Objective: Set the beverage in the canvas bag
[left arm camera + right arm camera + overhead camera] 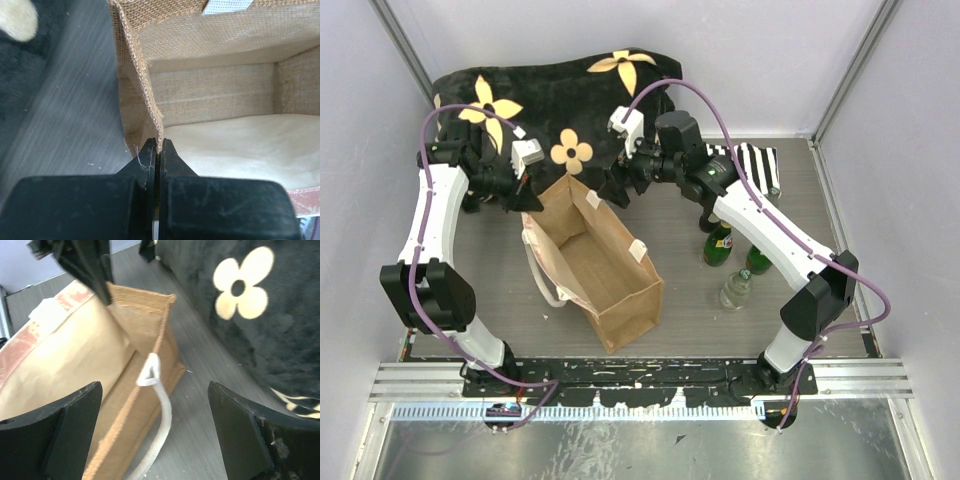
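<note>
The canvas bag (605,275) stands open at mid-table, its tan inside (225,90) bare. My left gripper (533,200) is shut on the bag's rim (150,90) at its far left corner, with the woven edge pinched between the jaws (158,148). My right gripper (617,188) hovers open by the bag's far right rim. The cream strap handle (161,405) hangs between its fingers (70,430) untouched. Several beverage bottles stand to the right of the bag, among them a green one (719,244), a second green one (758,261) and a clear one (736,290).
A black flowered blanket (555,95) lies bunched at the back, close behind both grippers (240,315). A black-and-white striped cloth (760,165) lies at back right. Grey walls and metal frame posts close in the table.
</note>
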Controlling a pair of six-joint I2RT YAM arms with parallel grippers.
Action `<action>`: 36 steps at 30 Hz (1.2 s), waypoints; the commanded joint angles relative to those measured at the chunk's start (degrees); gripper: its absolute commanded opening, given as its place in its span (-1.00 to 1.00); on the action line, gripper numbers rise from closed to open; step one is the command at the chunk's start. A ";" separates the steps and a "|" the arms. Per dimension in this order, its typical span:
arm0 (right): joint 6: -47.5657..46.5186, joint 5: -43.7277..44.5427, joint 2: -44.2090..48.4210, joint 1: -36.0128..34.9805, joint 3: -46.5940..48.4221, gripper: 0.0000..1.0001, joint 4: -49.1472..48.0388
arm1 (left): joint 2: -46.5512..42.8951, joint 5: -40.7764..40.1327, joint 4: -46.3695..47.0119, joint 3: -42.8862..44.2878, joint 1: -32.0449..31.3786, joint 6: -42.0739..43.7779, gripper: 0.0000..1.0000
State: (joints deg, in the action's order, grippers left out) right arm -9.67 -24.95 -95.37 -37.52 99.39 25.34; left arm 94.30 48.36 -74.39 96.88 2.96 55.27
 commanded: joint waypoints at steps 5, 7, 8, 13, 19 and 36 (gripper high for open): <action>1.84 -0.28 3.55 -2.22 -4.04 0.81 2.49 | 5.98 1.29 1.61 10.13 -2.28 -0.16 -1.00; 1.53 1.65 3.25 -2.38 -5.61 0.78 2.52 | 7.54 1.53 1.19 12.45 -2.84 -0.16 -1.00; 1.36 2.81 3.00 -2.38 -6.36 0.77 2.45 | 8.24 1.63 1.03 13.49 -3.20 -0.16 -1.00; 1.05 5.39 0.70 -2.50 -7.97 0.37 1.36 | 10.31 1.16 2.18 15.66 -5.18 -2.00 -1.00; 2.90 6.13 -2.69 -2.57 -4.94 -0.98 1.40 | 9.14 -5.64 14.78 16.20 -6.04 -22.61 0.35; 8.02 15.85 -1.23 -2.57 -6.72 -0.98 -3.14 | -7.49 -16.85 -2.29 6.34 -2.41 -67.36 0.88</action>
State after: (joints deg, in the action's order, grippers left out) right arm -3.64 -12.80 -98.76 -39.79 91.72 26.74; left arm 90.91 30.37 -68.05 110.96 1.50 -1.91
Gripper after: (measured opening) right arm 0.044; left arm 0.971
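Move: My left fingers already pinch the canvas bag's far-left rim corner. The bag's right rim, at the stretch between its two handle patches, runs about 16 cm to that hand's right, 3 cm back, about level. From my open right hand this stretch lies some 10 cm below and 2 cm back, 1 cm left. The far handle patch sits 4 cm farther out and 4 cm left of it. The cola bottle stands about 20 cm to my right hand's right, 3 cm back. I push the pinched corner forward about 5 cm and a little right with my left hand. Meanwhile my right hand, easing slightly back, drops some 10 cm and shuts on the right rim beside the far handle patch. As it closes, my left fingers open and let go, run on forward, rise clear, then draw back while turning about 45 degrees counter-clockwise. ##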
